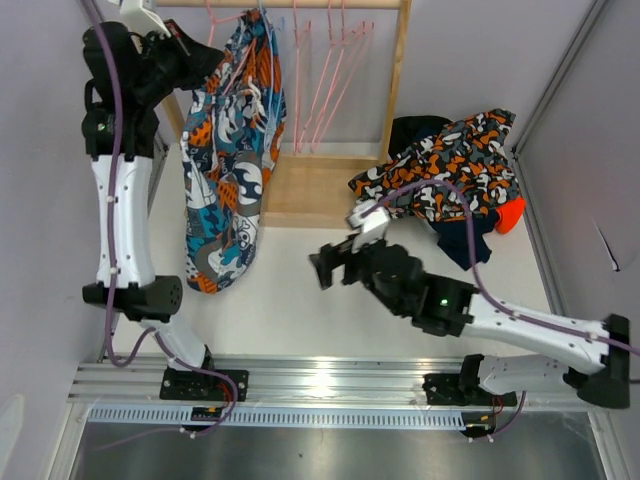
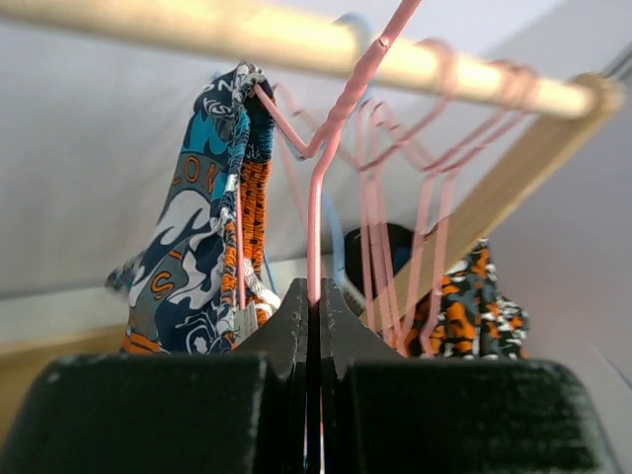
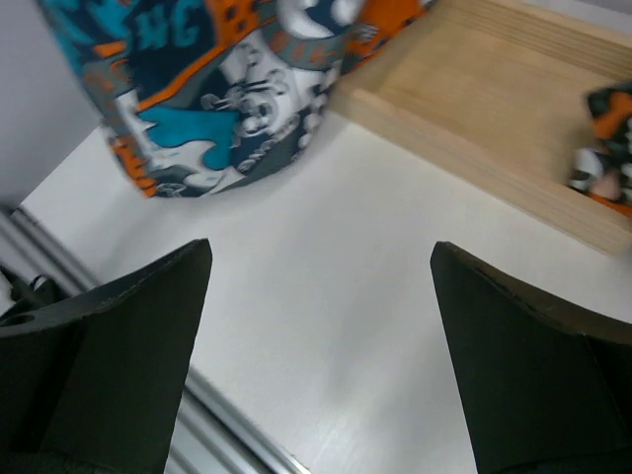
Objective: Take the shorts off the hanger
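The teal-orange-white graphic shorts (image 1: 228,150) hang from a pink hanger (image 2: 331,128) on the wooden rail (image 2: 296,44); they also show in the left wrist view (image 2: 202,247) and the right wrist view (image 3: 212,89). My left gripper (image 2: 314,296) is raised at the rail's left end (image 1: 195,60) and is shut on that pink hanger's wire. My right gripper (image 1: 335,265) is open and empty above the table, right of the hanging shorts' hem; its fingers (image 3: 128,336) frame bare table. The camouflage shorts (image 1: 445,170) lie piled at the right on black (image 1: 415,130), navy (image 1: 465,240) and orange (image 1: 510,215) pairs.
Several empty pink hangers (image 1: 325,70) hang on the rail. The wooden rack has a base board (image 1: 310,190) and a right post (image 1: 398,75). Grey walls close in left and right. A metal rail (image 1: 330,385) runs along the near edge.
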`<state>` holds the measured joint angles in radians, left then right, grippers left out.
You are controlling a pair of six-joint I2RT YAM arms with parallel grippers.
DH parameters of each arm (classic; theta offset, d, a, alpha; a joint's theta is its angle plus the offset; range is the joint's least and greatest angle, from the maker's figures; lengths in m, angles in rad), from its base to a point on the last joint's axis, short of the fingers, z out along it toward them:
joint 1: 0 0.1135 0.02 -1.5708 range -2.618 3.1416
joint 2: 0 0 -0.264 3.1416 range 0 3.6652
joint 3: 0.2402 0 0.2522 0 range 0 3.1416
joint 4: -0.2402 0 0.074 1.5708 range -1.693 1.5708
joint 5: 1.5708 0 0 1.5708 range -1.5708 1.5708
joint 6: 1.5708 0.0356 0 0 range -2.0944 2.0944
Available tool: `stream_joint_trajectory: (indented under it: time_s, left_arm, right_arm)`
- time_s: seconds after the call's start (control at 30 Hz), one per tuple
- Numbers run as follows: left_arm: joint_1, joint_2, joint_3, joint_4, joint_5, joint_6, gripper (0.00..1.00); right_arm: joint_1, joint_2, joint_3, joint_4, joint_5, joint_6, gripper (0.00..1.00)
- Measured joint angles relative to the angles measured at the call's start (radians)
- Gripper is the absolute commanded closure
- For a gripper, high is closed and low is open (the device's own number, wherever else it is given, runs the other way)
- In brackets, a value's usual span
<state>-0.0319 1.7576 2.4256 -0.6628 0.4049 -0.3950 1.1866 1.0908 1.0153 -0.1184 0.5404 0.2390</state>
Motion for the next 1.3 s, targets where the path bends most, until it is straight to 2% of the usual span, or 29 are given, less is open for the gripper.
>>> stream_joint_trajectory:
  time_s: [0.17, 0.43, 0.6, 0.7, 0.83, 0.9, 0.93, 0.97, 1.03, 1.07, 1.3]
  left_arm:
    - [-0.003, -0.128, -0.021, 0.003, 0.023, -0.025, 1.0]
    - [-0.005, -0.326, -0.319, 0.093, 0.054, -0.052, 1.0]
    - [-0.005, -0.356, -0.385, 0.113, 0.072, -0.069, 1.0]
    - [-0.005, -0.361, -0.388, 0.116, 0.081, -0.081, 1.0]
    - [-0.005, -0.37, -0.372, 0.115, 0.099, -0.102, 1.0]
    - [-0.005, -0.372, -0.358, 0.117, 0.108, -0.113, 1.0]
    - [-0.005, -0.374, -0.357, 0.122, 0.112, -0.121, 1.0]
    - [-0.005, -0.378, -0.357, 0.126, 0.118, -0.128, 1.0]
    - [-0.005, -0.383, -0.357, 0.133, 0.126, -0.139, 1.0]
    - [-0.005, -0.385, -0.357, 0.136, 0.13, -0.144, 1.0]
    - [-0.005, -0.406, -0.369, 0.141, 0.142, -0.155, 1.0]
  right_arm:
    - [0.134, 0.222, 0.181, 0.081, 0.015, -0.08, 0.01]
    - [0.24, 0.588, 0.732, 0.129, -0.001, -0.22, 0.0]
    - [0.246, 0.778, 1.073, 0.127, -0.02, -0.255, 0.01]
    - [0.246, 0.832, 1.145, 0.125, -0.023, -0.258, 0.01]
    - [0.253, 0.871, 1.139, 0.112, -0.014, -0.245, 0.01]
    - [0.257, 0.878, 1.109, 0.104, -0.006, -0.232, 0.08]
    - [0.259, 0.878, 1.093, 0.103, -0.004, -0.227, 0.18]
    - [0.261, 0.878, 1.072, 0.101, 0.0, -0.223, 0.52]
    - [0.266, 0.878, 1.03, 0.104, 0.01, -0.215, 0.79]
    - [0.267, 0.878, 1.009, 0.107, 0.013, -0.211, 0.99]
    - [0.326, 0.819, 0.828, 0.176, 0.092, -0.203, 1.0]
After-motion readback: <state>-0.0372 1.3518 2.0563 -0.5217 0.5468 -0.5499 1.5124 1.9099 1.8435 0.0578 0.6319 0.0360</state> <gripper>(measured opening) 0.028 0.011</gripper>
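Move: From the open right hand, the shorts' lower edge hangs about 22 cm to the left, some 3 cm back and 3 cm higher; the rack's base is roughly 28 cm ahead, 9 cm left and 20 cm below. The left hand, already holding the pink hanger, has that lower edge some 20 cm back, 5 cm left and 28 cm below, and the shorts' top about 8 cm ahead, 6 cm right and 3 cm up. Right hand arcs about 25 cm left, up then down, pinching the shorts' lower edge; left draws hanger back. ##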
